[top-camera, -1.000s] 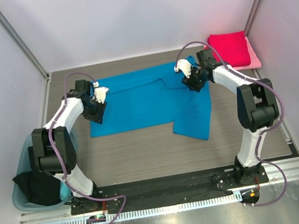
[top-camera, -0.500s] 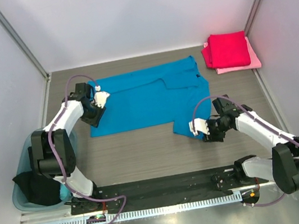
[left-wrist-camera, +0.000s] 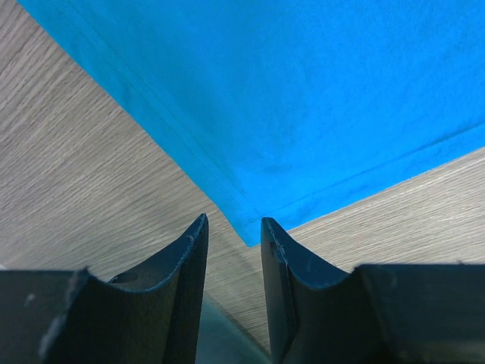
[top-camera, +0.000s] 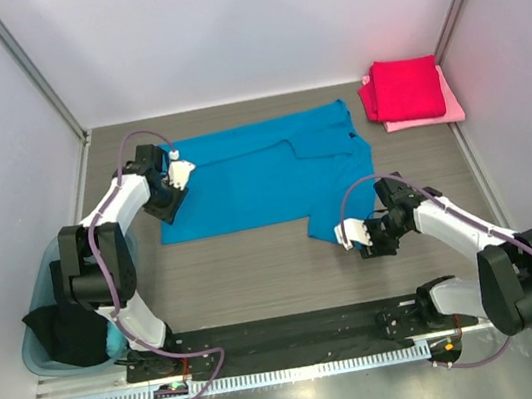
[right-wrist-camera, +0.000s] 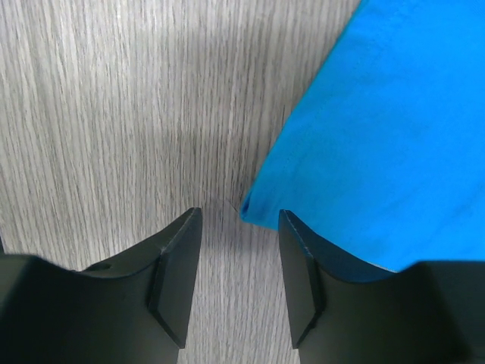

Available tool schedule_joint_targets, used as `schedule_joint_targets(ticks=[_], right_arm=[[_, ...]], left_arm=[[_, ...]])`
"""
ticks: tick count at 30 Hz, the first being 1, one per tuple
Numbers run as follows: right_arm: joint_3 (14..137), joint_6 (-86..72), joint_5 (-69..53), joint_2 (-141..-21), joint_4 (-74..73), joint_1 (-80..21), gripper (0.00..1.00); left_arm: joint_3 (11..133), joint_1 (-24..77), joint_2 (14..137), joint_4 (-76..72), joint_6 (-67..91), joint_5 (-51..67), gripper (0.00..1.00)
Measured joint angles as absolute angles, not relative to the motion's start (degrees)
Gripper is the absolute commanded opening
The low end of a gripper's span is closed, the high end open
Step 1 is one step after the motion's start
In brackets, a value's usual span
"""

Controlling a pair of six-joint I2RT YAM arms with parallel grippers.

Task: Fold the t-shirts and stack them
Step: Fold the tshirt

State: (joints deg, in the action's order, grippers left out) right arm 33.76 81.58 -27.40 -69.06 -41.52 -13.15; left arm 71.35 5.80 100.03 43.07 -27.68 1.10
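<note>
A bright blue t-shirt (top-camera: 262, 175) lies spread flat in the middle of the table. My left gripper (top-camera: 169, 206) hovers at its left edge, open. In the left wrist view a corner of the blue t-shirt (left-wrist-camera: 246, 227) lies just ahead of the gap between the left gripper's (left-wrist-camera: 233, 227) tips. My right gripper (top-camera: 367, 243) is low at the shirt's near right corner, open. In the right wrist view that blue corner (right-wrist-camera: 254, 208) sits just past the right gripper's (right-wrist-camera: 239, 220) open jaws, not clamped. A folded crimson t-shirt (top-camera: 407, 86) rests on a pale pink one (top-camera: 452, 109) at the back right.
A translucent teal tub (top-camera: 38, 342) stands at the near left beside the left arm's base, with a black t-shirt (top-camera: 64, 333) draped in it. Metal frame posts rise at the back corners. The right arm's cable loops above the table near the shirt's corner.
My right arm swung from the shirt's far right side down to its near right corner, then edged slightly left. The left gripper stayed at the shirt's left edge.
</note>
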Motion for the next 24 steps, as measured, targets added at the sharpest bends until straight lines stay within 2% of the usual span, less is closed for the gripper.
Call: schedule_joint_targets(ticks=[4, 5, 8, 9, 16, 24], right_arm=[[33.76, 82.39, -27.31, -70.94, -40.56, -13.93, 0.38], [33.82, 82.37, -27.33, -71.70, -40.34, -14.20, 0.26], [34.35, 82.21, -27.16, -72.71, -39.64, -14.70, 0.06], [34.48, 82.17, -26.98, -72.86, -39.31, -14.81, 0.03], [34.85, 80.77, -24.97, -70.15, -39.27, -14.90, 0.01], [35.48, 78.72, -24.25, -67.92, -39.99, -14.90, 0.01]], left_arm=[[71.13, 5.72, 100.03, 42.92, -27.70, 1.04, 0.35], [70.85, 5.63, 100.03, 42.68, -27.70, 0.86, 0.36], [69.67, 5.04, 100.03, 42.48, -27.92, 0.01, 0.38], [69.32, 4.58, 100.03, 42.52, -28.16, -0.19, 0.39], [69.10, -0.80, 100.55, 43.81, -32.18, -1.17, 0.40], [71.37, -3.90, 106.59, 47.88, -33.47, 0.10, 0.39]])
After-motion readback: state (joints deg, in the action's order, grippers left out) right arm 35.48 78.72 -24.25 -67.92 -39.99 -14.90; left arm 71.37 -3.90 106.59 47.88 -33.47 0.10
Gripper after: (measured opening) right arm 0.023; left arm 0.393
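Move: The t-shirt's near right corner lies almost between the right fingertips, some 1 cm to their left and 1 cm below; the same flap's other corner is about 5 cm ahead and 17 cm left of that hand. The t-shirt's near left corner is roughly 5 cm back, 3 cm left and 5 cm below the left hand; its far left corner is about 20 cm ahead, and the bin's middle some 19 cm back and 26 cm left. Bring the left gripper out past the t-shirt's left edge, about 6.5 cm left, sinking nearly 4 cm and drawing back some 3 cm towards its near corner, fingers tipping back about 10 degrees and staying part open. Meanwhile settle the right fingers about 1 cm, shut them on the near right corner, then raise it about 2 cm while easing slightly forward. ##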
